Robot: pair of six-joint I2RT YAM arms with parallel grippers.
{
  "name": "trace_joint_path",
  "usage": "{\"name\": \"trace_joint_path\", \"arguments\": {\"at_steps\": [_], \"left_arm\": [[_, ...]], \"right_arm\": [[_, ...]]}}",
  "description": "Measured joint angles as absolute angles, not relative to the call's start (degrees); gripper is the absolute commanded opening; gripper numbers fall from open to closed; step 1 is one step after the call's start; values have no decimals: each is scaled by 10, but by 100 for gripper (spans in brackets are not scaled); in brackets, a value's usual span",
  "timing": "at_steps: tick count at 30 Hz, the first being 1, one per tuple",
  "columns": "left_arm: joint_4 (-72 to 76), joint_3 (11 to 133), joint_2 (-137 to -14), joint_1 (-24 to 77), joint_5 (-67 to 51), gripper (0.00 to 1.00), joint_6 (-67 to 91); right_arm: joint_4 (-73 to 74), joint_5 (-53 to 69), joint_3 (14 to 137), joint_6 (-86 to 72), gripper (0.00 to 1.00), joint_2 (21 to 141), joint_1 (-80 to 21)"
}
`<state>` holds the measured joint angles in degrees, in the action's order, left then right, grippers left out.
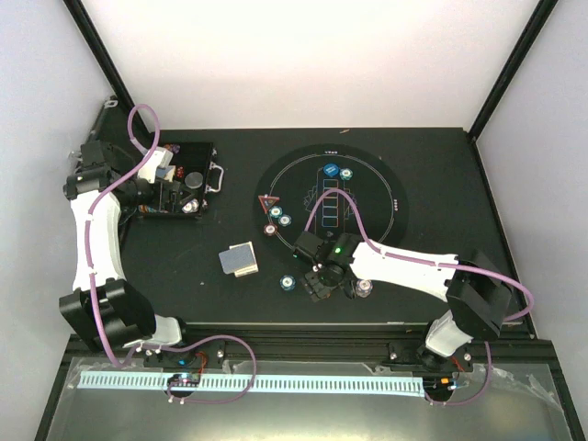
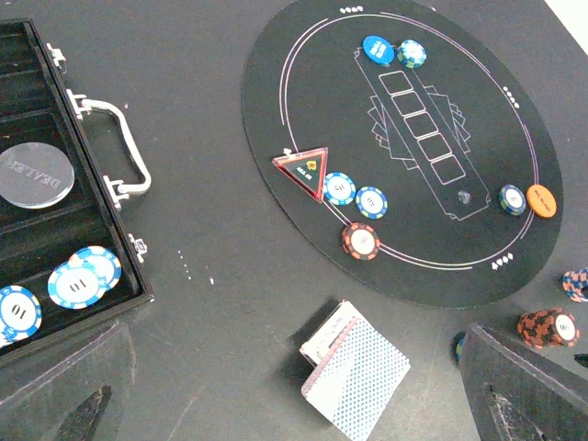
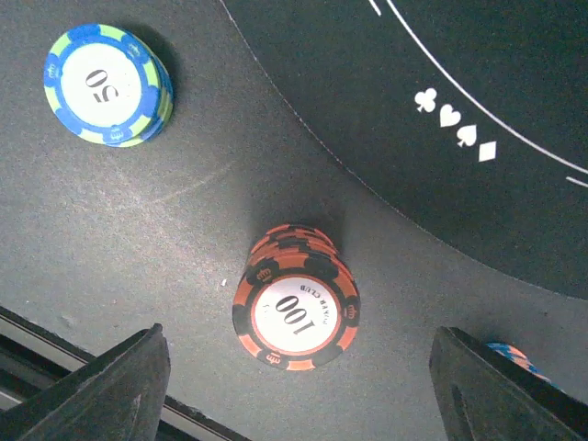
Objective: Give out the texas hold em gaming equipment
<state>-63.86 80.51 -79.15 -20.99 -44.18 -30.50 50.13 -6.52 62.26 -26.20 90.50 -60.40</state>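
Note:
A stack of red-brown poker chips (image 3: 299, 308) marked 100 stands on the table just off the mat's edge. My right gripper (image 3: 299, 395) is open around it, each finger well apart from the stack. A teal chip stack (image 3: 108, 84) marked 50 lies to one side, and another chip (image 3: 511, 353) peeks out by the other finger. The deck of cards (image 2: 356, 369) lies between the case and the mat. My left gripper (image 2: 294, 409) is open and holds nothing, hovering near the case (image 1: 184, 179). On the mat (image 2: 413, 239) lie several chips, a blue button (image 2: 378, 50) and an orange button (image 2: 542, 199).
The open black case (image 2: 55, 230) holds blue-white chips (image 2: 83, 276) and a clear dealer disc (image 2: 35, 175). A red-edged triangular marker (image 2: 305, 169) sits at the mat's rim. The table's near edge with its metal rail (image 3: 37, 354) runs close behind the right gripper.

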Motion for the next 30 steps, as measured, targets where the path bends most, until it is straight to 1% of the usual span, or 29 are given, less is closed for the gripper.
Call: {"name": "trace_joint_path", "arguments": {"at_steps": [6,16,25,30], "left_arm": [[-639,805,-792,-210,-442,99,-305],[-639,805,-792,-210,-442,99,-305],[-639,805,-792,-210,-442,99,-305],[-639,805,-792,-210,-442,99,-305]], "right_arm": [[496,-61,612,-271,77,901,-608],[478,-54,612,-272,63,923,-614],[475,-55,611,-272,58,931,-614],[474,-63,608,-269,48,932,-614]]}}
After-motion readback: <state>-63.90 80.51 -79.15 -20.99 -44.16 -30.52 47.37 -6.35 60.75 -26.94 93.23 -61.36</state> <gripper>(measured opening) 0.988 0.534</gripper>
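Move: The red 100 chip stack I am after stands almost straight below my right hand, its middle about 4 cm under the finger pads. The blue 50 stack is about 10 cm to the left and 2 cm farther out; the silver stack is about 11 cm to the right, level fore and aft. The red chip already laid out lies some 19 cm ahead and 15 cm left. From my left hand the red stack is roughly 35 cm to the right, 15 cm back and 23 cm below. I ease my right hand down about 2 cm over the red 100 stack, with only a tiny sideways correction and the wrist left pointing down. As it sinks, I draw the fingers from wide to about half open, bringing a tip to either side of the topmost chips, the one on the silver stack's side coming closest; a grip isn't made yet. ##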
